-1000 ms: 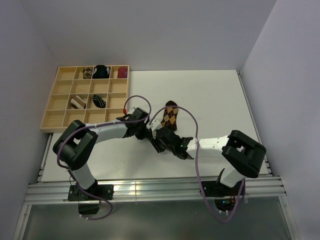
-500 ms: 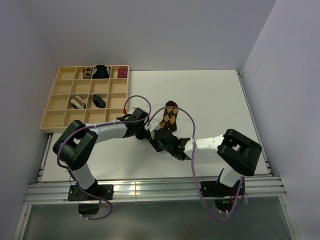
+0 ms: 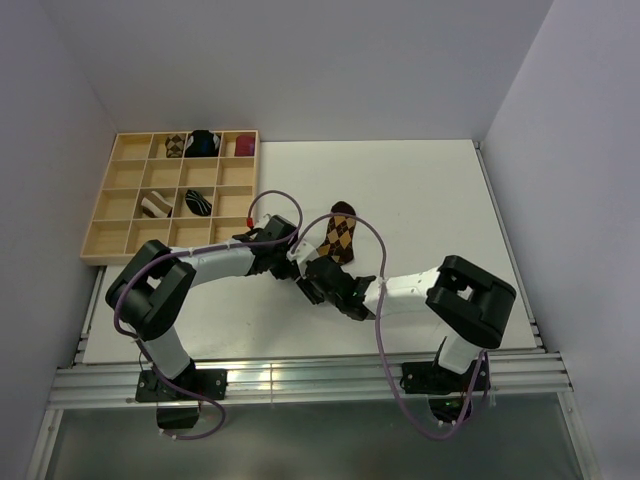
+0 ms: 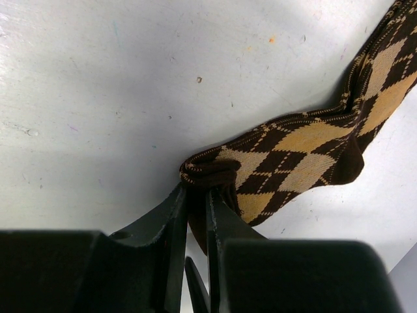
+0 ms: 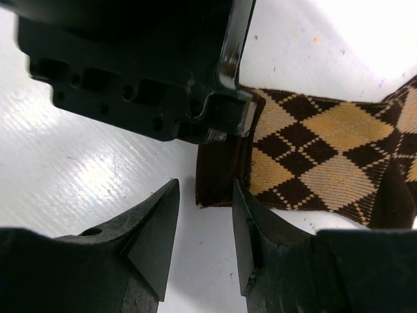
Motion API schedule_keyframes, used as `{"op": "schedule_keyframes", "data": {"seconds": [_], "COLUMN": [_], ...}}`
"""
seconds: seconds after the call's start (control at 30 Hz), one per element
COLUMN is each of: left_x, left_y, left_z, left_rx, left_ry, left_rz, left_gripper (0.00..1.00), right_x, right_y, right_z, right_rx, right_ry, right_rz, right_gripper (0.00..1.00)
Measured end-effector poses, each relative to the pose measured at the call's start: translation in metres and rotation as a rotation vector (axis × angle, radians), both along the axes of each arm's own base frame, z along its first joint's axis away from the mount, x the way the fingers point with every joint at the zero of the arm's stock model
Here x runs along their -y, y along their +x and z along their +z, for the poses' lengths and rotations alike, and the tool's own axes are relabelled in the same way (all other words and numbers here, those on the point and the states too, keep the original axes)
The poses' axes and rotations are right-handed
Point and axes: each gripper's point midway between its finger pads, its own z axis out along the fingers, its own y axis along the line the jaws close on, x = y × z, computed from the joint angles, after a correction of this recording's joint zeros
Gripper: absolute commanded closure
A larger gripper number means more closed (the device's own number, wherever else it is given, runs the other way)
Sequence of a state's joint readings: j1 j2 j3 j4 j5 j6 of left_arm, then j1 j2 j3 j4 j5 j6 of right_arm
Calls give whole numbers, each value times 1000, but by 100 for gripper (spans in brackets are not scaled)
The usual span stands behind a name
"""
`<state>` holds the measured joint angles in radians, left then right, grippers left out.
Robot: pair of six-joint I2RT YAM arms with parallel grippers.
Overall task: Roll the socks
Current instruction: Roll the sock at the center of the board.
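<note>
A brown-and-tan argyle sock [image 3: 339,234] lies flat on the white table, its dark cuff end toward the arms. My left gripper [image 4: 197,190] is shut on the bunched cuff of that argyle sock [image 4: 306,150]. In the right wrist view my right gripper [image 5: 205,199] is open, its tips at the dark cuff edge of the argyle sock [image 5: 326,156], with the cuff's corner between them. From above, the left gripper [image 3: 295,261] and the right gripper [image 3: 311,279] nearly meet at the cuff. A rolled brown-and-cream striped sock [image 3: 154,205] and a black thin-striped sock [image 3: 198,202] sit in tray compartments.
The wooden compartment tray [image 3: 105,254] lies at the table's far left. Its back row holds a small argyle bundle [image 3: 175,145], a black-and-blue bundle [image 3: 204,142] and a maroon bundle [image 3: 245,145]. The left gripper's black body [image 5: 143,65] fills the top of the right wrist view.
The right arm has drawn leftward, bringing its gripper a little closer to the sock's cuff. The left gripper and the sock have stayed in place.
</note>
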<state>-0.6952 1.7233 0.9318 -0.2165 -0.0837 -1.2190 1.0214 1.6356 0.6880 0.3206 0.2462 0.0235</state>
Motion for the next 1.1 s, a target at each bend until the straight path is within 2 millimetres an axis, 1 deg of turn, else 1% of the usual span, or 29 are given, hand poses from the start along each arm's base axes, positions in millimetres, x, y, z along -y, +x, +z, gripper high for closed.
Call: {"op": "schedule_keyframes", "data": {"seconds": [0.13,0.23,0.33,0.37,0.43,0.47,0.5,0.57,0.67,0.77,0.87,0.93,1.1], "left_x": [0,0,0,0,-2,-3,-4,-6,-12,-20,-27,-32,-46], "left_y": [0,0,0,0,1,2,2,2,-2,-7,-3,2,10], "left_z": [0,0,0,0,0,1,1,2,5,14,29,41,67], "left_rx": [0,-1,-1,0,2,4,5,7,10,19,47,76,149], "left_ry": [0,0,1,2,3,5,9,15,24,27,13,-6,-48], "left_rz": [0,0,1,1,5,9,13,18,28,46,78,105,164], "left_gripper": [81,81,80,80,78,77,75,68,62,58,54,52,48], "right_x": [2,0,0,1,0,-1,-1,-1,-1,0,0,0,3], "right_y": [0,5,9,11,14,14,15,15,16,16,17,17,15], "right_z": [-12,-14,-15,-16,-15,-14,-14,-14,-14,-13,-12,-11,-6], "right_rx": [-14,-8,0,4,10,11,10,5,-16,-73,-156,-215,-420], "right_ry": [-32,-45,-64,-70,-75,-74,-73,-70,-54,-12,43,81,214], "right_rz": [-5,-17,-32,-40,-48,-50,-50,-48,-37,-21,3,17,43], "right_gripper": [55,57,68,79,89,96,99,100,100,100,100,100,100]}}
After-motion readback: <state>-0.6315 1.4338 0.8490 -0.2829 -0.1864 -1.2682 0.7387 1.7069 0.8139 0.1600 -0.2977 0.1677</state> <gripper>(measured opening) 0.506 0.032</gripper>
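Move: Just ahead of the open right fingers, the argyle sock's folded cuff lies about 2 cm forward and 2 cm below. The left fingers already hold its far corner, roughly 3 cm ahead of the right hand and 2 cm to its left. Some 19 cm ahead and 7 cm right of the right hand lies the sock's toe; the tray's near right corner is about 13 cm left and 6 cm ahead. From the left hand the cuff's middle is 1 cm back and 1 cm right. Sinking and reaching forward about 2 cm, the right hand brings its open fingers around the near end of the cuff and shuts them to pinch it, then tips some 25 degrees forward almost on the spot, keeping hold. Only once that grip closes does the left hand open, let go of the cuff and rise about 7 cm while pulling off some 5 cm to the left. ##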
